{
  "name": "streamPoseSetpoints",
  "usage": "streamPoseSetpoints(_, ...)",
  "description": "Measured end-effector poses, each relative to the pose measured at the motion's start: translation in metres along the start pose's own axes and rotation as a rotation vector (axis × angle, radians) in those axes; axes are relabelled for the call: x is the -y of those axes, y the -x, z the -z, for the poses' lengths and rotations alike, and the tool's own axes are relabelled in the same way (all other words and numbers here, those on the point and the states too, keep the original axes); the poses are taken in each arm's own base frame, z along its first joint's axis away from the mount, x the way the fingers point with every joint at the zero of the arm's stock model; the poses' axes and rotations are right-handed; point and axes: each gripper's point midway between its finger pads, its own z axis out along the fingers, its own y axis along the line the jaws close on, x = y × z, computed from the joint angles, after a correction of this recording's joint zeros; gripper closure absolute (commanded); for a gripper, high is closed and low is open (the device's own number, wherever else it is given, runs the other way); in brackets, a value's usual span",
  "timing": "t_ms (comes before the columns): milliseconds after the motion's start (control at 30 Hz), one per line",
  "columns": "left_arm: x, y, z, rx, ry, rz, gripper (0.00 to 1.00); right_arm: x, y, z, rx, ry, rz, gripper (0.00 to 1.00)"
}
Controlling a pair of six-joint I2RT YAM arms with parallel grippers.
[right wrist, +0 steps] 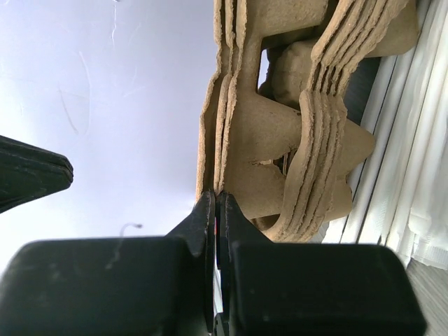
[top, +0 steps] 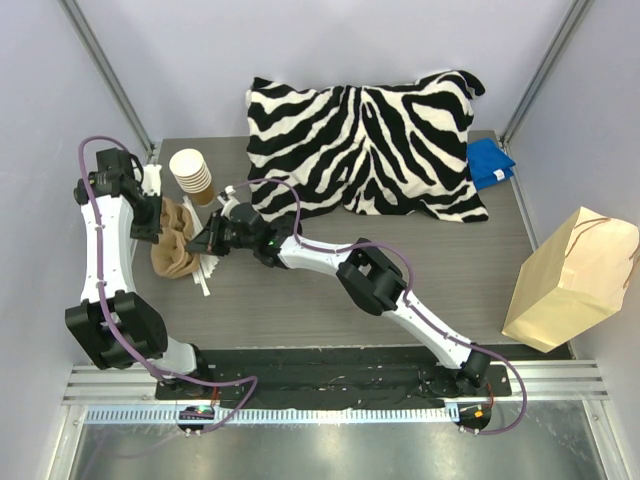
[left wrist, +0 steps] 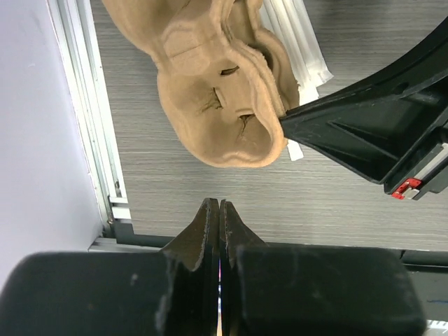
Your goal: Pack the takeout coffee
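Observation:
The takeout coffee things are in view in the top frame. A stack of brown pulp cup carriers [top: 175, 250] [left wrist: 217, 84] [right wrist: 280, 126] lies at the table's left side. My right gripper [top: 203, 245] [right wrist: 217, 194] reaches across to it and is shut, its tips against the edge of the stack's outer layers; I cannot tell whether a layer is pinched. The left gripper [top: 158, 232] [left wrist: 219, 203] is shut on nothing, hovering over bare table just short of the carriers. In the left wrist view, a black finger [left wrist: 336, 126] of the right gripper touches the carriers' rim.
Unlidded brown cups [top: 191, 172] are stacked behind the carriers. White wrapped strips [top: 206, 272] [left wrist: 297, 35] lie under the carriers. A zebra pillow [top: 370, 140] and a blue cloth [top: 490, 162] fill the back. A kraft paper bag [top: 572, 280] leans at the right edge.

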Motion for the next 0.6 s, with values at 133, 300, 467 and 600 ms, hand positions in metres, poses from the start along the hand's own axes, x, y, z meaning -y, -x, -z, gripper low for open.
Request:
streamPoseSetpoints(133,0.0,0.0,0.0,0.002,0.0,0.006,0.56,0.001,0.002,0.0,0.003,0.0,0.0,0.99)
streamPoseSetpoints(300,0.002,0.017,-0.008,0.027,-0.019,0.063,0.51,0.0,0.002,0.0,0.002,0.002,0.004,0.99)
streamPoseSetpoints(467,0.005,0.035,-0.033,0.029,-0.058,0.118,0.55,0.0,0.001,0.0,0.001,0.003,0.012,0.99)
streamPoseSetpoints(600,0.009,0.044,-0.055,0.031,-0.09,0.145,0.58,0.0,0.001,0.0,-0.001,0.004,0.014,0.99)
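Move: The cardboard cup carrier has its middle about 7 cm ahead of the left hand, 2 cm to its right and 8 cm below. The stacked cups stand some 13 cm beyond the carrier's middle and 6 cm to its right; the wrapped straws lie roughly 7 cm to the right of it, level with it. From the right hand, shut on the carrier's edge, the carrier's middle is about 4 cm to the left and 2 cm ahead, at the same height. The left hand, shut at first, opens its fingers to about half and then goes forward about 6 cm, sinking some 3 cm over the last part, to come over the cardboard carrier with its fingers spread above the folded walls, its left side dipping slightly. The right hand stays where it is and keeps the carrier's edge pinched between its fingertips, while the left hand closes in on the piece it holds. ##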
